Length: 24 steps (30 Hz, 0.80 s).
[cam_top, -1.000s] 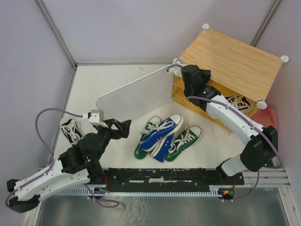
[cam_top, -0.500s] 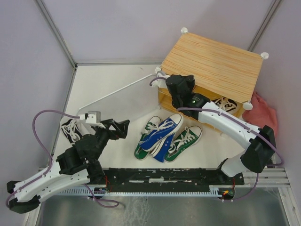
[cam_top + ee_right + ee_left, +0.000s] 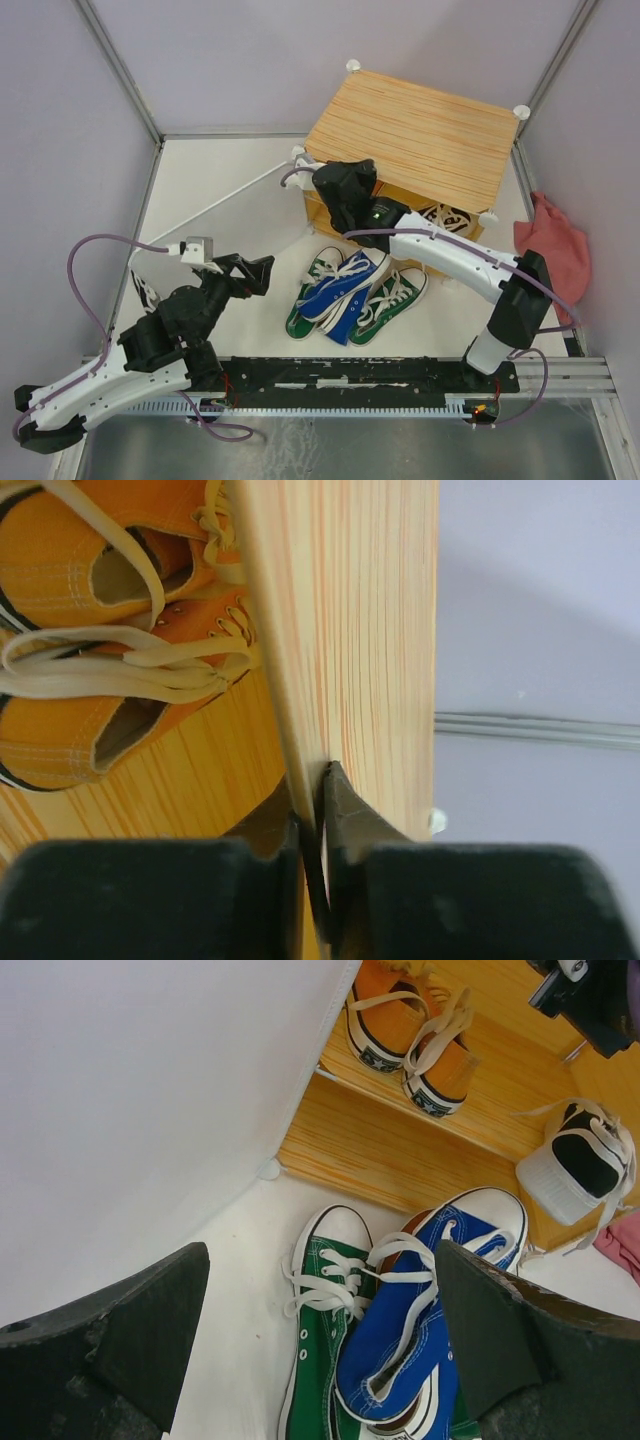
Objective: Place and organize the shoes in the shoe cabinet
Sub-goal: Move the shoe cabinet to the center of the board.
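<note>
The shoe cabinet (image 3: pixel 410 135), striped light wood, stands at the back right, and its pale door (image 3: pixel 230 190) hangs open to the left. My right gripper (image 3: pixel 335 195) is shut on the front edge of the cabinet's top panel (image 3: pixel 350 630), one finger on each side of it. Orange shoes (image 3: pixel 100 680) lie on the shelf inside, a black shoe (image 3: pixel 450 215) lower down. Green shoes (image 3: pixel 320 1310) and two blue shoes (image 3: pixel 410 1340) lie piled on the floor before the cabinet. My left gripper (image 3: pixel 250 272) hangs open left of that pile, holding nothing.
Another black shoe (image 3: pixel 145 285) lies at the left wall, half hidden by my left arm. A pink cloth (image 3: pixel 555 250) lies right of the cabinet. The open door (image 3: pixel 150 1110) fills the left of the left wrist view. Grey walls close in on three sides.
The cabinet has slid to the left with my right gripper on it, and its door has swung along. My left arm has barely moved.
</note>
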Each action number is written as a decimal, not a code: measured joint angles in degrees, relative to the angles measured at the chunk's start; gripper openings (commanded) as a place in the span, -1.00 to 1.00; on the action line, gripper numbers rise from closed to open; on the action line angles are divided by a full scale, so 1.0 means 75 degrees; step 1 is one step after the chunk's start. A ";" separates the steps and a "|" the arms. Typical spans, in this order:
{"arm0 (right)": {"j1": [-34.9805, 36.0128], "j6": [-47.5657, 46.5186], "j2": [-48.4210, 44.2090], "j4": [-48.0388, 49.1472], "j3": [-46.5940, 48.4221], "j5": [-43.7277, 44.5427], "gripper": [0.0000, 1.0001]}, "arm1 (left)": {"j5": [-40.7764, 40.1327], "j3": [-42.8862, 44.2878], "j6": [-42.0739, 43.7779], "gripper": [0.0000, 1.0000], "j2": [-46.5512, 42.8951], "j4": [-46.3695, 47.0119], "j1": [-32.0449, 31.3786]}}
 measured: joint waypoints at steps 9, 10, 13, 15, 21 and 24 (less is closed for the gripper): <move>0.0495 0.3214 -0.0423 0.0204 0.0472 -0.1230 0.91 | 0.0020 0.0000 0.0000 0.98 0.0157 -0.0125 0.0000; 0.0545 0.3518 -0.0627 0.0085 0.0478 -0.1445 0.96 | 0.0052 0.0003 0.0003 0.98 0.0204 -0.0117 0.0000; 0.0574 0.4217 -0.1279 -0.0382 0.0487 -0.1976 0.98 | 0.0239 0.0052 0.0073 0.98 0.0487 -0.0096 0.0000; 0.0568 0.4619 -0.1746 -0.0667 0.0487 -0.2206 0.98 | 0.0437 0.0192 0.0227 0.98 0.0836 -0.0087 0.0000; 0.0527 0.5694 -0.2993 -0.1769 0.0708 -0.1699 0.99 | 0.1154 0.1192 0.0679 0.95 0.2608 -0.0058 -0.0003; 0.0259 0.6021 -0.3386 -0.2235 0.0720 -0.1285 0.99 | 0.1617 0.1644 0.0959 0.91 0.3398 0.0166 -0.0006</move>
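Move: The right gripper still pinches the front edge of the shoe cabinet's top board; the board's middle lies about 7 cm ahead and 10 cm to the right, at hand height. The orange shoes sit some 10 cm below the hand, 2 cm ahead and 3 cm left; the black-and-white shoes are about 15 cm right, 4 cm back and 12 cm down. From the left hand, the blue shoe lies roughly 17 cm right, 8 cm ahead and 16 cm below. Open the right gripper wide to let go of the board's edge, carrying on left about 5 cm as it opens, then draw the hand up and back some 10 cm while swinging right past its starting place, its left side rolling up nearly 60 degrees. Later, bring the open left gripper about 8 cm right towards the blue shoe, turning it slightly clockwise with its left side rising. ##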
